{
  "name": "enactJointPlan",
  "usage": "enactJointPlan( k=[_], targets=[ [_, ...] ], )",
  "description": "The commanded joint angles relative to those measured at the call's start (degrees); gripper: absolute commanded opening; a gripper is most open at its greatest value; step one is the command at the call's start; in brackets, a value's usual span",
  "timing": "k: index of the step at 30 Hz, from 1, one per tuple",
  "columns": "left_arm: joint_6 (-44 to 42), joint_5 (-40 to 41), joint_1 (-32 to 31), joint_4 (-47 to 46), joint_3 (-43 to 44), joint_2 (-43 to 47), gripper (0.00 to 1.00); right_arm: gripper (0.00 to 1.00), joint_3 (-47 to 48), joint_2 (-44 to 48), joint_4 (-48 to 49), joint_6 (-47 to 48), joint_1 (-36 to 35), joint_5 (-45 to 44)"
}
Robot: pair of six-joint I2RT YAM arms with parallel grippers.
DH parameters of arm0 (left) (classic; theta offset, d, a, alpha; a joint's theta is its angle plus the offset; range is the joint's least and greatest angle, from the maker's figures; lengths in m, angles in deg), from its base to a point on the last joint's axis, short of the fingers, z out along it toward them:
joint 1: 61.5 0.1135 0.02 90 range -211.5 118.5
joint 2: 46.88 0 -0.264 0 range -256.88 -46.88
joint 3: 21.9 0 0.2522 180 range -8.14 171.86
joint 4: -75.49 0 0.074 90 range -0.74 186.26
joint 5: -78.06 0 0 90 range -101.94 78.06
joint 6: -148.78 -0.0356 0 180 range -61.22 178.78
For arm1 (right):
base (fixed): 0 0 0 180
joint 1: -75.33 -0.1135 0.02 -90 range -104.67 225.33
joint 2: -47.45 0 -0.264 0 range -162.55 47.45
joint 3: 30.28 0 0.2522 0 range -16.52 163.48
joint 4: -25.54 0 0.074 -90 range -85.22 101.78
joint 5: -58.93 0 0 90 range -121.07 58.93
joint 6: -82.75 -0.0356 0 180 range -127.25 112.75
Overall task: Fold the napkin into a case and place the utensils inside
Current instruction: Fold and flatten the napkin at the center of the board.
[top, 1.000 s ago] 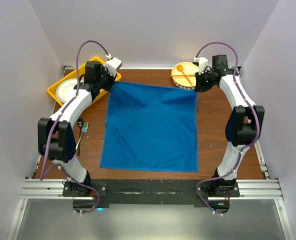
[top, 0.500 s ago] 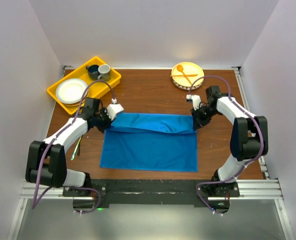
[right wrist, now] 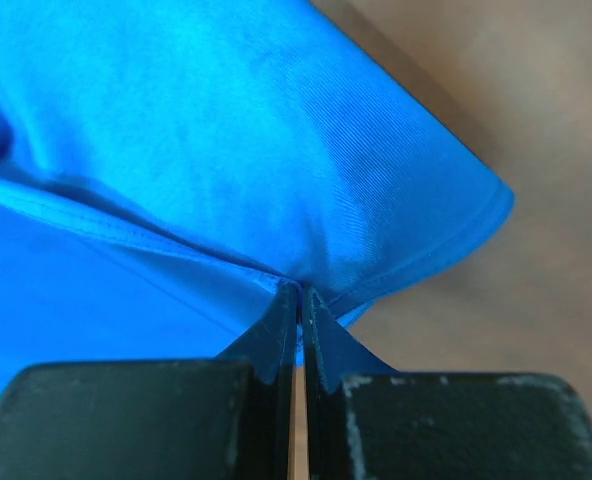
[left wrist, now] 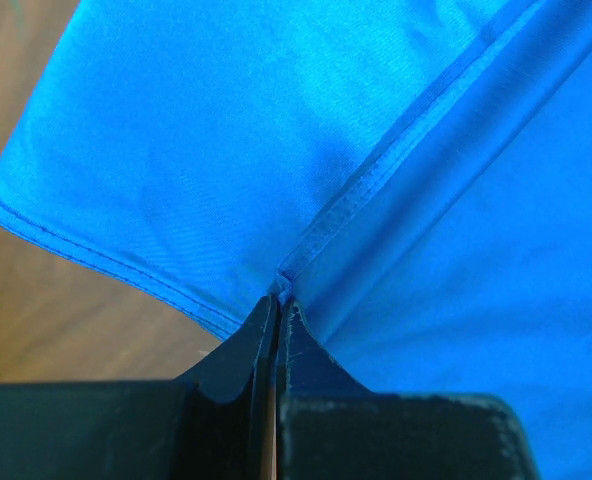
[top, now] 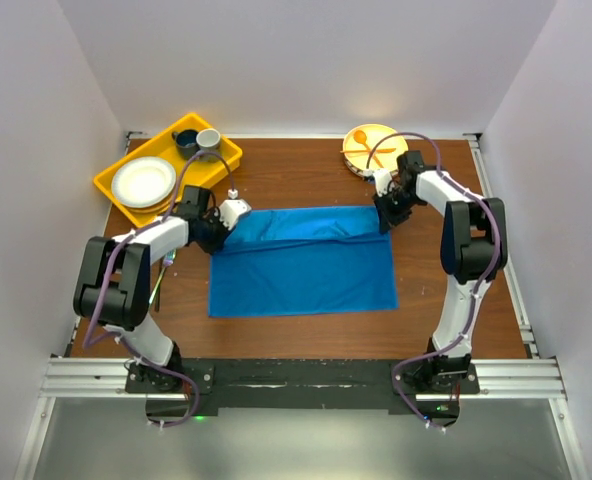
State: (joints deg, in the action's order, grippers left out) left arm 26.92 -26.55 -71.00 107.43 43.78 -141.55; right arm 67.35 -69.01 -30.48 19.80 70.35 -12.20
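Observation:
The blue napkin (top: 306, 270) lies on the table's middle, its far part doubled over in a rumpled band (top: 306, 224). My left gripper (top: 234, 213) is shut on the band's left end, pinching the hemmed edge (left wrist: 279, 292). At the right end, my right gripper (top: 383, 212) is shut on the cloth (right wrist: 298, 288). Both wrist views show blue fabric (left wrist: 376, 150) spreading away from the closed fingertips. The metal utensils (top: 159, 284) lie left of the napkin, partly hidden by my left arm.
A yellow tray (top: 116, 198) at the far left holds a white plate (top: 143, 182) and two cups (top: 198, 140). At the far right, a yellow plate (top: 386, 136) carries an orange plastic spoon and fork (top: 364, 143). Bare wood borders the napkin.
Both grippers held the napkin's far corners up off the table. They drew the far edge over toward me, then moved back away, dragging the whole cloth farther from the near edge.

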Motion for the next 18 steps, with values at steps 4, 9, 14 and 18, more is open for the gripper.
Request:
enactJointPlan(
  k=[4,9,14,18],
  targets=[
    [-1.63,-5.86,1.24,5.37,6.17,4.22,0.0,0.0,4.19,6.93,-3.52,3.36,0.05,-3.14],
    [-5.4,-9.55,1.24,12.49,6.35,10.03,0.0,0.0,-1.59,14.94,-7.13,3.98,0.05,-0.24],
    [-7.6,-9.47,1.24,18.21,3.81,12.93,0.0,0.0,-8.72,20.31,-7.93,4.5,-0.04,0.37],
    [-8.48,-10.79,1.24,19.88,0.64,15.66,0.0,0.0,-15.22,22.24,-6.7,4.94,-0.13,-0.76]
  ],
)
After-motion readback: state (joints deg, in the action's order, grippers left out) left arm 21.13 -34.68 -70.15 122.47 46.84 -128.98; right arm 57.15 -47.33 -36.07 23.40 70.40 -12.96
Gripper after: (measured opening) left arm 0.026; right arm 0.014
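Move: Both hands already hold the corners of the napkin's turned-over edge, close above its lower layer. The near left corner lies about 15 cm back and 1 cm left of the left hand; the near right corner about 18 cm back and 3 cm right of the right hand, both 2 cm down. The fork is some 8 cm back and 13 cm left of the left hand, 2 cm lower; the wooden plate is 18 cm ahead and 2 cm left of the right hand, about level. Both shut grippers keep their pinch on the upper edge's corners. After easing forward about a centimetre, they lift it some 7 to 9 cm while drawing back over the lower layer towards its near edge, the right going back about 6 cm and the left 3 cm; they just begin to sink at the end. The left wrist turns slightly clockwise. ##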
